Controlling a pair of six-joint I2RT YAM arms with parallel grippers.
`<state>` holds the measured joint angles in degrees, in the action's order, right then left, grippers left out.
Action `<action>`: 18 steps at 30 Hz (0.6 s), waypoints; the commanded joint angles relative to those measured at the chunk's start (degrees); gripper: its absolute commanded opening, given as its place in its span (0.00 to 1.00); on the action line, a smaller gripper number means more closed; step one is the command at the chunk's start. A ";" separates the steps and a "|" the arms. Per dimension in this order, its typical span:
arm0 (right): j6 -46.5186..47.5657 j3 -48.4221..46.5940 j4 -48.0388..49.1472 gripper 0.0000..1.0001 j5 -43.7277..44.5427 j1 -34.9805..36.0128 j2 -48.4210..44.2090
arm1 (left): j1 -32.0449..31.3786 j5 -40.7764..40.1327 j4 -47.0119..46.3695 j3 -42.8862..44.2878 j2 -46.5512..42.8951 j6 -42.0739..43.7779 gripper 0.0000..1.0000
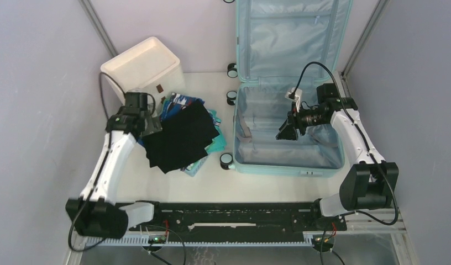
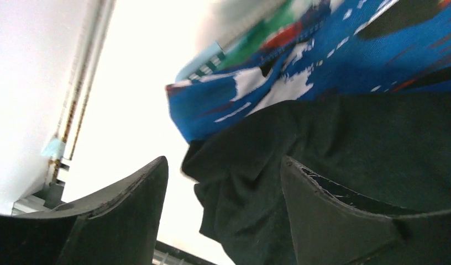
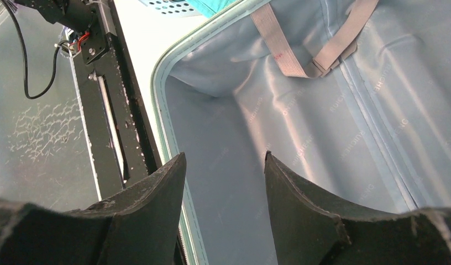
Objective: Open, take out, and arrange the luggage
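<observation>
The light-blue luggage (image 1: 292, 116) lies open at the back right, lid propped against the wall, its lined tub (image 3: 300, 127) holding nothing that I can see. A black garment (image 1: 182, 135) lies on top of a pile of blue patterned clothes (image 1: 182, 102) left of it. My left gripper (image 1: 152, 128) sits at the pile's left edge, open, with the black cloth (image 2: 323, 165) lying loose between and beyond its fingers. My right gripper (image 1: 286, 131) hovers inside the luggage, open and holding nothing, above the lining near the front rim (image 3: 162, 110).
A white box (image 1: 143, 66) stands at the back left behind the left arm. A blue lattice basket (image 3: 173, 6) shows just outside the luggage. Grey straps (image 3: 300, 52) lie on the lining. Walls close in on both sides.
</observation>
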<state>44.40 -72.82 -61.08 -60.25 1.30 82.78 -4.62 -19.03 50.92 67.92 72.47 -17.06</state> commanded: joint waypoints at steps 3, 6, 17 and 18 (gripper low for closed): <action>-2.21 -1.22 3.18 0.62 1.04 2.82 -0.87 | 0.32 -0.43 -4.39 4.90 -16.07 -4.59 0.73; -3.54 -1.13 4.90 0.63 1.71 5.20 -0.95 | 0.29 13.78 -9.57 2.09 -19.16 -7.86 0.55; -18.32 -1.17 21.25 0.62 4.50 16.37 0.10 | -1.70 28.60 -22.71 -7.98 -5.75 -16.77 0.23; -21.31 -1.28 24.24 0.62 4.95 17.28 0.55 | -1.71 26.95 -22.36 -7.96 -3.75 -15.92 0.23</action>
<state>34.30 -72.82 -49.74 -56.64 15.70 82.78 -5.91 8.88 31.35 61.10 63.83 -32.91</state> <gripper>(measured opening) 0.628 0.232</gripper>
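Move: The black cloth, spread on the pile in the basket, has its middle about 7 cm to the left hand's right, 3 cm back and some 6 cm below. The blue garment sticks out 10 cm ahead and 7 cm right; the teal cloth lies 20 cm right, 3 cm back. From the right hand, the black cloth is roughly 36 cm left, 1 cm back and lower, beyond the suitcase's left wall, 16 cm left and 2 cm ahead. Up first, by about 13 cm from just above the black cloth, the left hand tips its fingers upward, then swings some 10 cm right across the cloth and comes back down part of the way, the fingers turning to the right and closing most of the way on nothing. Meanwhile the right hand, open and empty, glides level to the left over the suitcase, nearing its left wall and the clothes beyond. ##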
